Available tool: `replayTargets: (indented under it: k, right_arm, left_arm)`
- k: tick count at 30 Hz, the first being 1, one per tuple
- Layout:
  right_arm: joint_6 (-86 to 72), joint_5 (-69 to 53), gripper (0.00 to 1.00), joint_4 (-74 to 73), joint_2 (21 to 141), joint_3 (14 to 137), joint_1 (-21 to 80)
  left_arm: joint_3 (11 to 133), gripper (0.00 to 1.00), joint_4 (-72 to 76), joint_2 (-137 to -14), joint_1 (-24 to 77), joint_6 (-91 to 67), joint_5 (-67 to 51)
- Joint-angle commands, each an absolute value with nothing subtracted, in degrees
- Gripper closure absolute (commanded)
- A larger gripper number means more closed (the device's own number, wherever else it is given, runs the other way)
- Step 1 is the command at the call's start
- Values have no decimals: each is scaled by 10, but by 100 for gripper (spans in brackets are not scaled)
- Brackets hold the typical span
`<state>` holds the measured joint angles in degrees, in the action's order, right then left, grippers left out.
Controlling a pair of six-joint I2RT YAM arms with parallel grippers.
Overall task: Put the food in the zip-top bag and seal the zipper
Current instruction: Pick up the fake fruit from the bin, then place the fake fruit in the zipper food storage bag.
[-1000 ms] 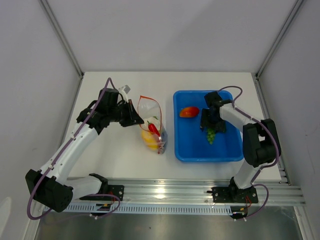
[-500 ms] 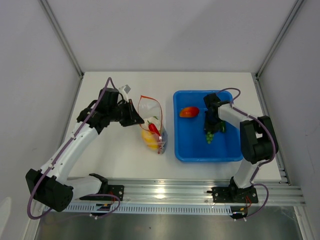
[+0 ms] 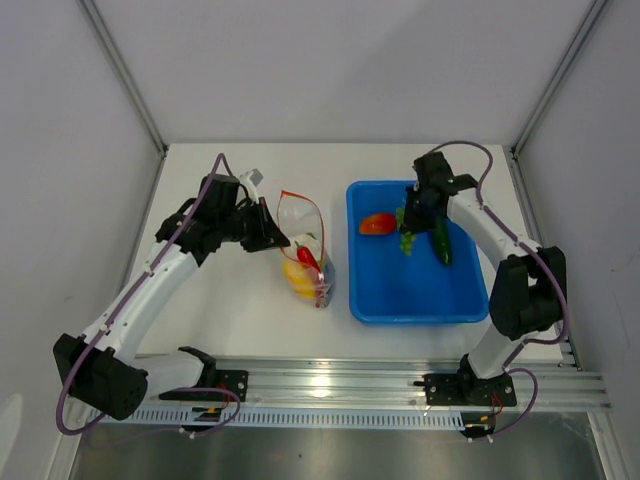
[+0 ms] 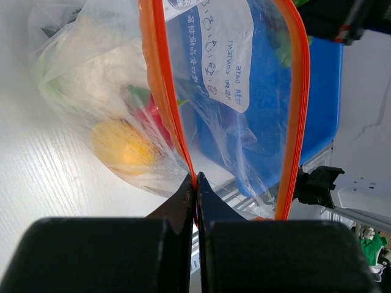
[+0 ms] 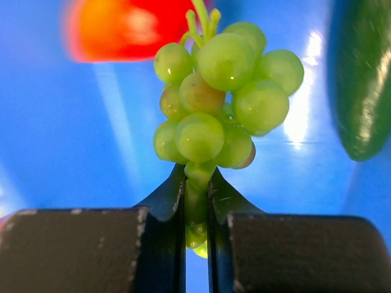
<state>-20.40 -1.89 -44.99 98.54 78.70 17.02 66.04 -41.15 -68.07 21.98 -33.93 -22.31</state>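
Note:
The clear zip-top bag (image 3: pixel 310 262) stands on the table left of the tray, its mouth held open. My left gripper (image 3: pixel 272 239) is shut on the zipper (image 4: pixel 160 91), the red-orange strip at the mouth's near side. Inside the bag lie a yellow pepper (image 4: pixel 125 146), a red chili (image 4: pixel 153 116) and white cauliflower (image 4: pixel 104 70). My right gripper (image 5: pixel 197 183) is shut on the green grapes (image 5: pixel 226 104), holding them by the bunch's middle above the blue tray (image 3: pixel 420 295). A red-orange mango (image 3: pixel 378 223) and a dark green cucumber (image 3: pixel 442 243) lie in the tray.
The blue tray sits right of the bag, a narrow strip of table between them. An aluminium rail (image 3: pixel 400 385) runs along the near edge. Grey walls close in the table on three sides.
My right gripper has shut on the grapes and lifted them toward the tray's back left, near the mango. The cucumber now shows. The left arm and bag have not moved.

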Motion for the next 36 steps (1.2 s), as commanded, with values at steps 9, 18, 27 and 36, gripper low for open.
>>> replayTargets:
  k: [9, 18, 27, 36]
  right_arm:
    - [-213, -393, 100, -271, 825, 833, 181]
    - [-398, -631, 100, -91, 867, 846, 241]
    - [-613, -698, 100, 23, 934, 877, 285]
    - [-634, -686, 100, -100, 953, 903, 294]
  left_arm:
    - [687, 99, -385, -686, 216, -339, -236]
    - [686, 99, -385, -683, 216, -340, -236]
    - [683, 99, -384, -676, 216, -339, -236]
    - [697, 99, -381, -681, 216, -338, -233]
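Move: The right gripper already holds the grapes by one end, clear of the bin floor. The bag mouth lies about 24 cm to its left, 7 cm back and 9 cm higher; the red pepper is 7 cm left and 3 cm ahead, the cucumber 8 cm right and level with the hand, both some 8 cm below. From the left fingers, still pinching the rim, the mouth's middle is about 3 cm right, 2 cm ahead and slightly lower. Keep the grapes pinched and sweep the right gripper up and left out of the bin towards the bag mouth, about 25 cm up and 21 cm left, the climb coming mostly first, then draw back some 10 cm. Roll the wrist about 70 degrees on the way so the fingers swing from pointing down to pointing left, nearly level, and ease off over the mouth. Hold the left gripper still, shut on the rim. ##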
